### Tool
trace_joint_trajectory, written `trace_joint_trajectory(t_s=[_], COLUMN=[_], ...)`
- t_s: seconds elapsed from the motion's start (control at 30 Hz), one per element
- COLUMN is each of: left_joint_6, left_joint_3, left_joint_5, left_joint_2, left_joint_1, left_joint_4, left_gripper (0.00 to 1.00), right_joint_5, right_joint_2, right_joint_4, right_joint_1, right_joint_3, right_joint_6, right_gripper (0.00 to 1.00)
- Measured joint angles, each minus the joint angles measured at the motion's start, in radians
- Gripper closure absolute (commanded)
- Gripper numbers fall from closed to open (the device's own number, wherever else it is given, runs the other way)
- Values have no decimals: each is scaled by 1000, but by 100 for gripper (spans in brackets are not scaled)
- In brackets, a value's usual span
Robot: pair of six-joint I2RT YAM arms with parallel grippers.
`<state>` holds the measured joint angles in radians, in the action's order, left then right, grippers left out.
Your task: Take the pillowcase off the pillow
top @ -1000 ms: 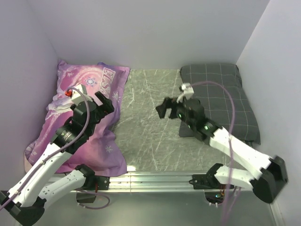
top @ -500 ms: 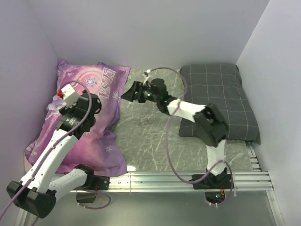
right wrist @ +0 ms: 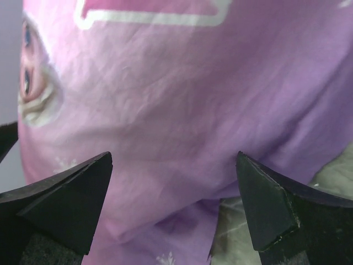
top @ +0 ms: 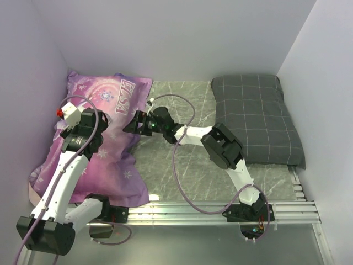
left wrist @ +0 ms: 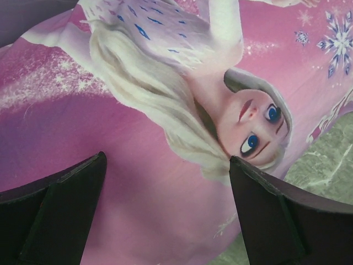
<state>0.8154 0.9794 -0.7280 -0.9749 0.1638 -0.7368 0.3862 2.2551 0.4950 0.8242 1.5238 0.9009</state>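
Observation:
The purple-pink pillowcase (top: 110, 160) with snowflake prints, lettering and a printed character lies plump along the left wall; the pillow is hidden inside it. My left gripper (top: 87, 141) hovers over the pillowcase's middle. In the left wrist view it (left wrist: 166, 160) is open, with the printed fabric (left wrist: 138, 210) under both fingers and nothing between them. My right gripper (top: 130, 124) reaches left across the table to the pillowcase's right edge. In the right wrist view it (right wrist: 174, 155) is open just above the fabric's folded edge (right wrist: 176, 83).
A dark grey checked pillow (top: 259, 118) lies at the back right against the right wall. Green marbled tabletop (top: 176, 160) shows between the two pillows. Walls close in the left, back and right sides. A metal rail (top: 209, 210) runs along the near edge.
My right arm swung left from beside the grey pillow across the table to the pillowcase's right edge. My left gripper drew back leftward over the pillowcase. Both stayed open.

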Motion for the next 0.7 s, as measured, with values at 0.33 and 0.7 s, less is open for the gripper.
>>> trace_joint_trajectory(t_s=[0.33, 0.7], left_joint_6=[-18, -37], left_joint_3=[-6, -9], left_joint_5=[33, 62], left_joint_2=[-19, -30], left_joint_1=[-20, -24], left_joint_4=[30, 48], left_gripper=[1, 2], right_joint_5=[-106, -102], right_joint_2=[6, 114], right_joint_4=[6, 72], right_joint_1=[-4, -3], right_joint_3=[-91, 42], right_joint_6=[29, 92], right_gripper=[2, 63])
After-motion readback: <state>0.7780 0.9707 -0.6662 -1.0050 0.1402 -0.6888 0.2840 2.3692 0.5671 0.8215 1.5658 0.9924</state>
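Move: Some 3 cm ahead of the right hand, 1 cm to its left and 5 cm below lies the loose fold at the pillowcase's right-hand edge. The pillowcase's lettering stands about 14 cm ahead and 3 cm left of that hand, and the pillow's middle roughly 17 cm left and 4 cm back, both around 6 cm lower than the hand. From the left hand the fold is about 7 cm ahead, 14 cm right and 15 cm down. Dipping about 4 cm with the fingers wide open, the right hand first drifts some 2 cm to its right and turns slightly clockwise, then slides 2 cm forward and back left in over the loose fold at the pillowcase's edge. Only late do its fingers start closing, to a little over half open, gathering the fold between their tips. ##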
